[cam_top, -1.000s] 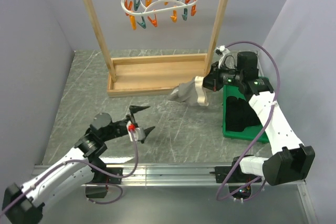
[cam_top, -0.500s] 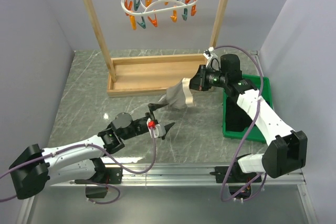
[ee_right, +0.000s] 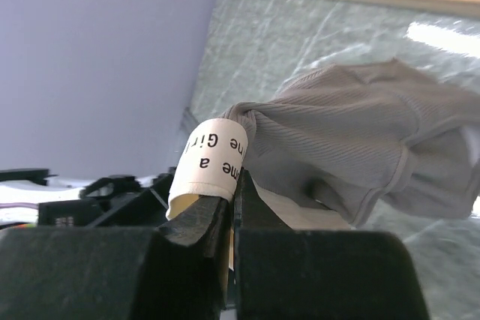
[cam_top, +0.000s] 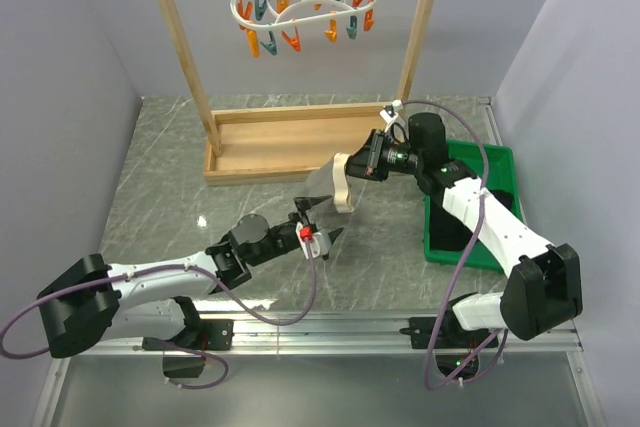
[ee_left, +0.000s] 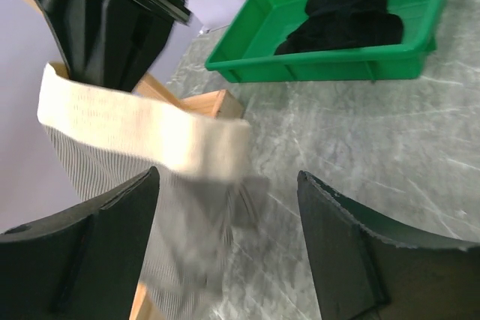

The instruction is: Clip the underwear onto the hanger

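The underwear (cam_top: 330, 183) is taupe fabric with a beige waistband. It hangs in the air from my right gripper (cam_top: 366, 163), which is shut on the waistband (ee_right: 214, 157). My left gripper (cam_top: 316, 223) is open just below and in front of the hanging cloth; in the left wrist view the underwear (ee_left: 150, 185) hangs between and beyond its spread fingers (ee_left: 345, 252). The white hanger (cam_top: 303, 5) with orange and teal clothespins hangs from the wooden rack's top bar, far above both grippers.
The wooden rack (cam_top: 290, 142) with its tray base stands at the back. A green bin (cam_top: 492, 160) holding dark black cloth (ee_left: 345, 9) sits at the right, under my right arm. Grey walls close in both sides.
My right gripper has carried the underwear left toward the table's middle. My left gripper has moved right and forward, up to just below the cloth.
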`<act>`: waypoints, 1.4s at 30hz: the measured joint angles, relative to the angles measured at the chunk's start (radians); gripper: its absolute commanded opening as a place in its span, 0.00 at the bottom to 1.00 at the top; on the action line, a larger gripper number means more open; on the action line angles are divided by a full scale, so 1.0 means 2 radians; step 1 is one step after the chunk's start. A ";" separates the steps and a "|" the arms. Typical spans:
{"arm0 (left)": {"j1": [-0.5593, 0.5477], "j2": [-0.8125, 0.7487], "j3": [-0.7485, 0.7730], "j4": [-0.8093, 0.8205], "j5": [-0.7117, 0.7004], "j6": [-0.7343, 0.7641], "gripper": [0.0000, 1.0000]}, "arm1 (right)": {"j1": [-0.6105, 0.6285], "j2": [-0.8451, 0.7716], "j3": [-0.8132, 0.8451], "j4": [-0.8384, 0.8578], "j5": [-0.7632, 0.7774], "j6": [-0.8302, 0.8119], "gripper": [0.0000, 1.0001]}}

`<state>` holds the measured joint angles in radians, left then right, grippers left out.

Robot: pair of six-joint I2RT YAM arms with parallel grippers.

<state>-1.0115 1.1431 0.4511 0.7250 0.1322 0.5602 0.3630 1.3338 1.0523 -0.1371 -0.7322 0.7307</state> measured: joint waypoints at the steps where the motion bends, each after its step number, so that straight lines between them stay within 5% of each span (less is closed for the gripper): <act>1: 0.000 0.006 0.004 0.002 -0.003 -0.001 0.77 | 0.002 0.000 -0.004 0.008 -0.001 0.014 0.00; 7: 0.000 0.047 0.028 0.023 -0.031 -0.002 0.67 | 0.005 0.001 -0.027 0.044 -0.014 0.093 0.00; 10: 0.000 0.059 0.031 0.028 -0.046 -0.002 0.51 | 0.005 0.003 -0.031 0.058 -0.020 0.118 0.00; 13: 0.000 0.059 0.035 0.024 -0.062 -0.003 0.17 | 0.005 0.004 -0.031 0.063 -0.021 0.124 0.00; 16: 0.001 0.051 0.045 0.004 -0.076 -0.013 0.01 | 0.005 0.005 -0.031 0.061 -0.020 0.115 0.00; 28: 0.079 -0.100 0.059 -0.140 -0.018 -0.079 0.00 | 0.000 0.037 0.011 -0.007 0.006 0.010 0.00; 37: 0.267 -0.125 0.125 -0.277 0.159 -0.087 0.00 | 0.007 0.060 0.150 -0.113 0.052 -0.280 0.00; 42: 0.331 -0.111 0.201 -0.378 0.282 -0.028 0.00 | 0.047 0.031 0.132 -0.133 0.096 -0.451 0.00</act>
<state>-0.3496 0.9215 0.8528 -0.0303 0.6960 0.5049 0.4576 1.3952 1.3167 -0.4038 -0.5400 -0.1719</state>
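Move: The free end of the underwear's waistband lies just off the left fingers, about 3 cm ahead, 2 cm right and level. The right fingertips, already pinching the other end, are some 9 cm ahead of the left hand, 4 cm right and 5 cm above. From the right hand the free end hangs about 6 cm back and 5 cm lower, straight below sideways; the hanger is roughly 20 cm ahead, 8 cm left and 22 cm up. The waistband's free end is taken between the left fingers, which ease forward about 4 cm and close on it. The left hand then draws it away leftward some 13 cm, also rising and going farther forward. The right hand keeps its pinch, at first nearly in place, then shifts a few centimetres forward while its wrist turns about 50 degrees. ##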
